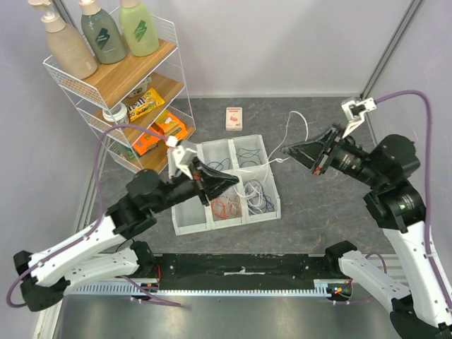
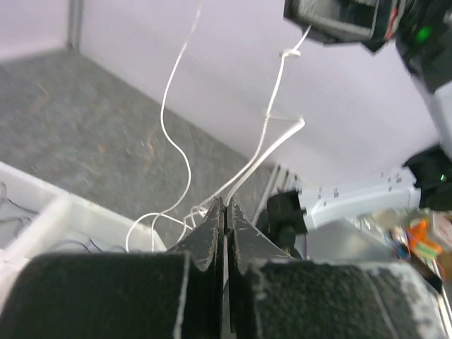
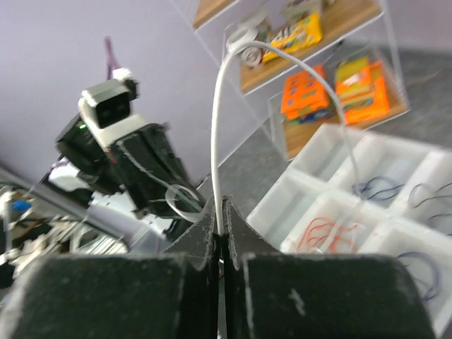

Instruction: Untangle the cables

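A white cable [image 1: 290, 121] is stretched in the air between both grippers, above a white compartment tray [image 1: 188, 223]. My left gripper [image 1: 236, 181] is shut on one end of it over the tray; the left wrist view shows the strands [image 2: 271, 121] rising from the closed tips [image 2: 224, 205] to a small knot near the right gripper. My right gripper [image 1: 287, 150] is shut on the other part, the cable [image 3: 219, 127] arching up from its tips [image 3: 221, 205]. An orange-red cable [image 1: 224, 206], black cables [image 1: 247, 157] and a blue-purple cable [image 1: 262, 202] lie in separate tray compartments.
A wire shelf [image 1: 113, 85] with bottles and snack packets stands at the back left, close to the tray. A small card box [image 1: 234, 118] lies on the grey table behind the tray. Purple walls and metal posts [image 1: 387, 49] bound the back and right.
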### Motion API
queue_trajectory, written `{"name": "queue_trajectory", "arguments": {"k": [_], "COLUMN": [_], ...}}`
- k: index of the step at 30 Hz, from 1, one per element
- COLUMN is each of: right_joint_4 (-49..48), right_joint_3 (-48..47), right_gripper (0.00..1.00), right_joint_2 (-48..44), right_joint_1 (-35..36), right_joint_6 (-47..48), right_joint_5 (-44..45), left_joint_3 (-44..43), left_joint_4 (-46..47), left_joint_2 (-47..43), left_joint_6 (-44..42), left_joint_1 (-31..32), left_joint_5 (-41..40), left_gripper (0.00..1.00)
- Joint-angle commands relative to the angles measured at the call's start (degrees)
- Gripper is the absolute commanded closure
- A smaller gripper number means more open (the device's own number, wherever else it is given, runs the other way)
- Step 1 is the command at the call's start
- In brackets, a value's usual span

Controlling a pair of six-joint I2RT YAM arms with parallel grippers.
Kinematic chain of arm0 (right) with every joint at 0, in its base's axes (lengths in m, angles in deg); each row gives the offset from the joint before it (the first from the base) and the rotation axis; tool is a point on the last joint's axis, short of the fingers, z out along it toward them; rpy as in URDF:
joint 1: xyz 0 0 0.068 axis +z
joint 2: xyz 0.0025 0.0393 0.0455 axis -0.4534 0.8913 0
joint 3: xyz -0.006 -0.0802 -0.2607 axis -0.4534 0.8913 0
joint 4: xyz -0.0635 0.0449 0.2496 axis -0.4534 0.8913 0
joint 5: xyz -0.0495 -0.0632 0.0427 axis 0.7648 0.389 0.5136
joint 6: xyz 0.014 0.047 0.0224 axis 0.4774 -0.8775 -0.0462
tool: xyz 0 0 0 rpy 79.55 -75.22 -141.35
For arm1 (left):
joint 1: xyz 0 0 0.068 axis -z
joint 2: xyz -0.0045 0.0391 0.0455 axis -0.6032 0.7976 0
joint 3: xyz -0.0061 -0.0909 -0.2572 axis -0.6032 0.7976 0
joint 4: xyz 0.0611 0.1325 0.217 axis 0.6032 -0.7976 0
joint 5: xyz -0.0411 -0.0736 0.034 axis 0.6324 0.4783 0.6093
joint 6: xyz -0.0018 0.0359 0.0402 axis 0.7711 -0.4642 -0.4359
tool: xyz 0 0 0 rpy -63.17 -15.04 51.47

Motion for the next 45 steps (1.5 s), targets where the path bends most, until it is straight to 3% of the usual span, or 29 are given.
{"name": "queue_trajectory", "arguments": {"k": [1,4,6,9,12,18,28,31,34,36,40,45], "right_joint_4": [8.9,9.3,13.0,19.9,28.2,34.2,30.0,29.2,28.7,28.8,25.5,21.2], "right_joint_3": [-6.0,-5.2,-6.3,-11.5,-19.2,-30.7,-46.1,-50.0,-46.9,-40.5,-18.6,-0.1], "right_gripper": [1.00,1.00,1.00,1.00,1.00,1.00,1.00,1.00,1.00,1.00,1.00,1.00], "right_joint_2": [0.4,0.7,-0.5,-1.4,-0.5,4.0,11.8,13.5,12.9,12.1,7.2,3.0], "right_joint_1": [-0.2,-0.1,-0.3,-0.2,-0.2,-0.2,-0.1,-0.1,-0.1,-0.2,-0.2,-0.2], "right_joint_6": [9.5,9.6,11.0,14.9,17.1,23.7,35.4,36.9,35.4,33.7,27.0,20.9], "right_joint_5": [7.6,7.6,13.3,26.7,45.8,77.9,95.7,93.2,85.5,83.3,77.0,66.3], "left_joint_3": [-0.9,-4.1,-5.4,-6.0,-6.2,-1.1,9.9,11.1,11.1,11.0,9.2,-1.3], "left_joint_4": [2.2,2.0,2.4,2.8,1.3,-4.4,-8.5,-8.5,-8.4,-8.4,-11.1,-26.8], "left_joint_2": [-5.2,-4.1,-3.4,-3.2,-3.6,-7.7,-13.2,-13.9,-12.9,-12.7,-12.8,-7.9], "left_joint_6": [-3.7,-3.6,-2.9,-2.1,-2.2,0.4,8.6,9.4,9.5,9.4,8.2,5.8], "left_joint_1": [0.1,0.1,0.1,0.2,0.0,0.1,0.1,0.0,0.1,0.1,0.1,0.0], "left_joint_5": [-9.2,-7.3,-6.0,-5.1,-6.2,-8.9,-2.0,-1.6,0.1,-0.1,-4.4,-15.9], "left_gripper": [0.98,0.98,0.98,0.98,0.98,0.98,0.98,0.98,0.98,0.98,0.98,0.98]}}
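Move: Both my hands already pinch white cable, which runs between them over the tray. My left hand is to go down towards the orange-cable compartment, about 7 cm ahead, 1 cm left and 32 cm below; the purple-cable compartment is roughly 10 cm ahead and 11 cm right, equally low. For my right hand, the bare table lies some 20 cm right, 9 cm ahead and 42 cm below; the purple-cable compartment is about 7 cm left and 5 cm ahead, just as low. I swing my right hand about 27 cm to the right and 12 cm up, away from my left hand and the tray, turning it clockwise by some 90 degrees, then drop it steeply and forward over the bare table, fingers tipping down. My left hand rises a little and eases left, then sinks towards the orange-cable compartment. Both sets of fingers keep their pinch on white cable. ##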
